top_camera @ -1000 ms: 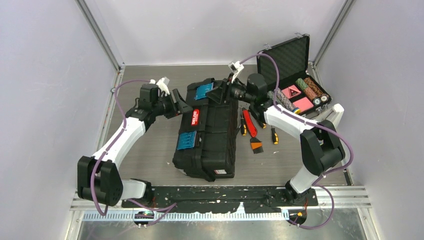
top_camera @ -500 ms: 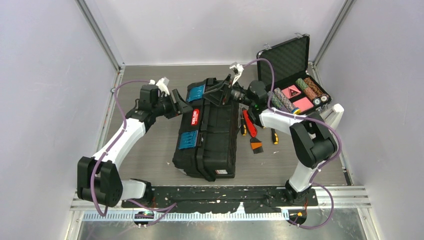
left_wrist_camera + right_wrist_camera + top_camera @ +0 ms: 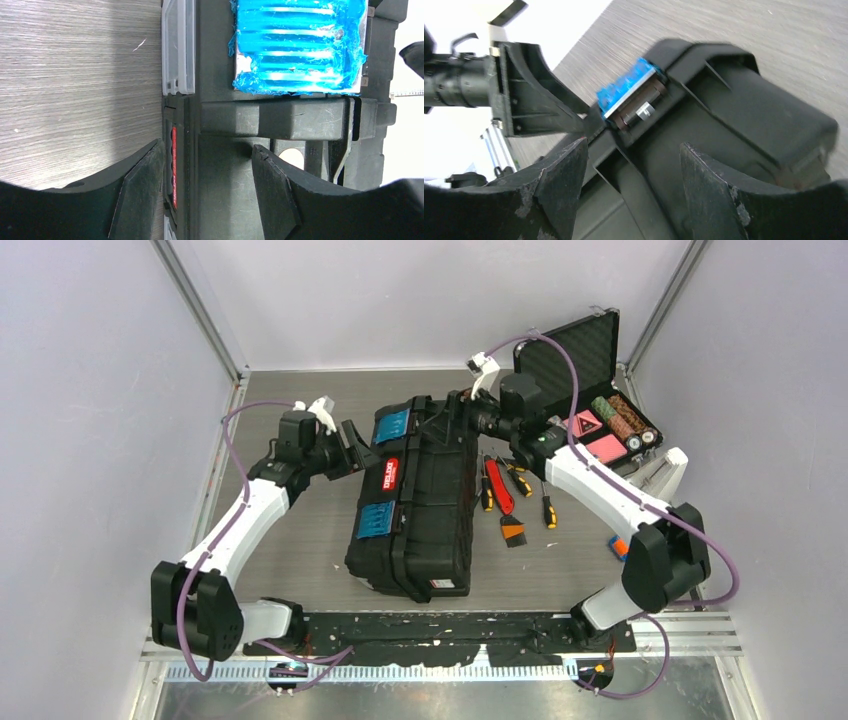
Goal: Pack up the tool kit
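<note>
The tool kit's black toolbox [image 3: 415, 500] lies on its side mid-table, with two blue latches [image 3: 393, 424] and a red label [image 3: 390, 474] facing left. My left gripper [image 3: 356, 448] is open at the box's left edge. In the left wrist view its fingers [image 3: 140, 190] straddle the box rim beside the red label [image 3: 174, 165], below a blue latch [image 3: 300, 45]. My right gripper [image 3: 463, 418] hangs open over the box's far end, the blue latch [image 3: 626, 90] just ahead of it. Red pliers [image 3: 500, 485] and yellow-black screwdrivers [image 3: 548, 510] lie right of the box.
An open foam-lined black case [image 3: 600, 400] of poker chips stands at the back right. A small blue object [image 3: 619, 547] lies near the right arm's elbow. Walls close in on the left, back and right.
My right gripper has opened and shifted slightly over the toolbox's far end, and its elbow has swung outward. The left arm has barely shifted.
</note>
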Motion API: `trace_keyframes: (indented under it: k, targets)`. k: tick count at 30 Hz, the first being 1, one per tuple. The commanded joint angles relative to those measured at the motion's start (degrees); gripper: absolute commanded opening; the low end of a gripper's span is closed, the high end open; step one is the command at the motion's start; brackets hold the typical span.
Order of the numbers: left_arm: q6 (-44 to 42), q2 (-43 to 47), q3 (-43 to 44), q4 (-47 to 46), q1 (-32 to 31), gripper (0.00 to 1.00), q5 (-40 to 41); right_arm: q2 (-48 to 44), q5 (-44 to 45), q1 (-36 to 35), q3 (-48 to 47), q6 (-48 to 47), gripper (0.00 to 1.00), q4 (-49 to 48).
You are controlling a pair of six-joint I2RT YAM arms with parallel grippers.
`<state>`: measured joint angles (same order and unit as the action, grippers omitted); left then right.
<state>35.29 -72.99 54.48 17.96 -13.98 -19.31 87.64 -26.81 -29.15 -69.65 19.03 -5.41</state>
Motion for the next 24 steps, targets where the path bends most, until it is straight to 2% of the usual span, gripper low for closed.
trace_keyframes:
  k: [1,7,12,20,24]
  targets:
    - [-2.4,0.4,-0.1,6.8,-0.5,0.64,1.4,-4.6,10.3,-0.6,-1.5,-3.7,0.72,16.6]
    - [-2.2,4.6,0.2,8.0,0.8,0.68,1.9,-6.9,18.1,-2.6,0.0,-3.5,0.72,22.6]
    - [-1.6,7.0,2.0,8.2,2.8,0.75,1.7,-5.6,17.9,-4.3,0.8,-3.3,0.71,22.3]
    - [1.9,1.8,8.7,5.8,2.9,0.88,-1.9,-3.4,15.7,-5.6,-0.2,-2.3,0.70,19.4]
    - [3.3,-1.5,11.8,4.5,2.9,0.91,-4.1,-1.3,14.9,-6.2,-2.1,-2.4,0.69,19.5]
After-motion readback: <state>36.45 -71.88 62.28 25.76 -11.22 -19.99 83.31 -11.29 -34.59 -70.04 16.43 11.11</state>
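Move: My left hand is at the upper left edge of the toolbox. The far blue latch lies about 6 cm ahead of it and 5 cm to its right, roughly level; the red label is some 4 cm back and 4 cm right. From my right hand, up over the box's far right part, that latch is about 10 cm to the left, 1 cm ahead and 6 cm lower; the label is some 8 cm back and 11 cm left. I bring my right hand down about 3 cm closer over the toolbox's ribbed right part, first swinging it right, then easing back and a little left, while it rolls some 12 degrees, left side dropping; its fingers stay open. My left hand backs off about 2 cm back and left from the box edge, then rises roughly 4 cm and comes forward again, opening its fingers nearly wide. ##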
